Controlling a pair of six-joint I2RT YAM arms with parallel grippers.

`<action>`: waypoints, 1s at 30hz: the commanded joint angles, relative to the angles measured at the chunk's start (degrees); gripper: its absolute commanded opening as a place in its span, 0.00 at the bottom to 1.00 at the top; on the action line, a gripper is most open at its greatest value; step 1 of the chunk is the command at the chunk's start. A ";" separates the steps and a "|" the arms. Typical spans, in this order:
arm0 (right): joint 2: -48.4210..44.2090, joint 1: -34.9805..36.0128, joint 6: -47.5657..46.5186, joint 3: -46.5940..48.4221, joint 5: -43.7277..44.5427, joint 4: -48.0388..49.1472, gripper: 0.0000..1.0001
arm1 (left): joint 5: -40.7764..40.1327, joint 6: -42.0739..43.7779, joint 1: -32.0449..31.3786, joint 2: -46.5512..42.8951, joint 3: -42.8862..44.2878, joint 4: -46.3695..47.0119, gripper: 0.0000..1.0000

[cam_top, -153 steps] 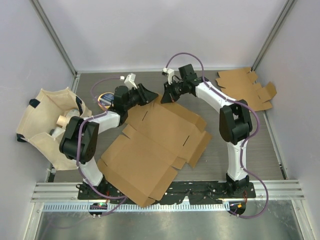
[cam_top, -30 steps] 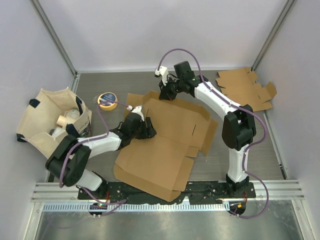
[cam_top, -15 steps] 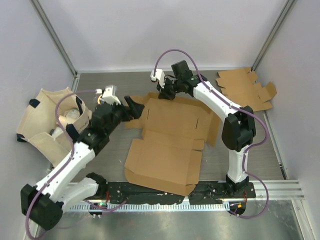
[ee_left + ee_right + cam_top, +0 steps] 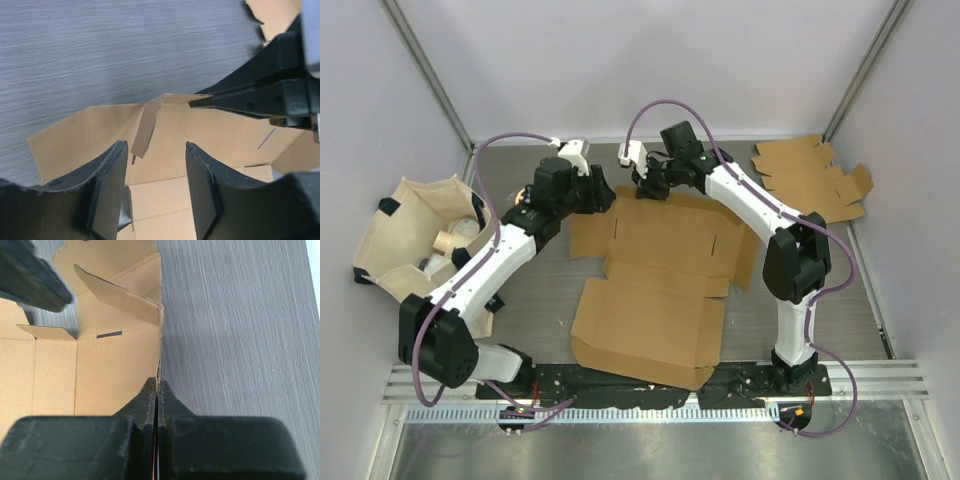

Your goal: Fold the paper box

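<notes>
The paper box (image 4: 655,275) lies unfolded as a flat brown cardboard blank in the middle of the table. My right gripper (image 4: 646,188) is at its far edge, shut on the cardboard rim (image 4: 159,365) and lifting that edge a little. A side flap (image 4: 117,295) stands up next to it. My left gripper (image 4: 606,200) hovers over the far left corner of the box (image 4: 165,130), jaws open with nothing between them. A narrow flap (image 4: 147,125) rises just ahead of its fingertips. The right gripper's dark fingers (image 4: 250,97) show across from it.
A beige cloth bag (image 4: 415,245) holding rolls sits at the left edge. A stack of flat cardboard blanks (image 4: 810,175) lies at the back right. Grey walls and metal rails close in the table on three sides.
My left arm swung from the left side in to the box's far left corner, and its jaws widened. The right gripper kept its hold on the far edge. The box barely moved.
</notes>
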 commanded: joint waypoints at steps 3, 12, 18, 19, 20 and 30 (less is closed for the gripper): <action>-0.95 0.90 -2.01 4.01 -1.25 1.06 0.01 | -2.27 6.84 0.12 4.00 5.99 -2.72 0.52; -0.60 1.78 -2.63 4.62 -1.78 1.32 0.01 | -3.67 8.78 -0.32 9.62 8.72 -2.46 0.33; -1.56 3.27 12.33 3.66 9.69 7.55 0.21 | -13.32 12.04 -3.39 9.37 6.89 0.59 0.00; -1.65 3.88 16.23 4.27 19.30 7.65 0.29 | -14.31 11.86 -4.00 8.84 4.88 1.74 0.00; -1.65 4.85 20.45 6.19 24.10 7.04 0.44 | -15.45 10.99 -4.27 8.32 3.81 2.71 0.00; -13.68 5.56 61.14 6.93 53.07 -9.33 0.75 | -21.43 7.46 -5.68 0.41 -7.79 14.84 0.00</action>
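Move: The far wall's left corner stands about 3 cm ahead of the open left hand, 3 cm to its right and 4 cm below. The wall's left side flap hangs roughly 3 cm behind that hand, 4 cm to its left and 12 cm lower, and the tape roll lies some 8 cm ahead, 19 cm left and 20 cm down. The right hand already pinches the wall's top edge, the same corner about 4 cm to its left, nearly level and 1 cm lower. Forward and down some 3 cm each goes the left hand to the far wall's left corner, shuts its fingers on it, then lowers it a few centimetres more, easing back and left. The right hand keeps its pinch, easing slightly left and up, until the left has closed; then it opens, lets go and draws off up and right about 5 cm each, turning nearly 50 degrees clockwise. ##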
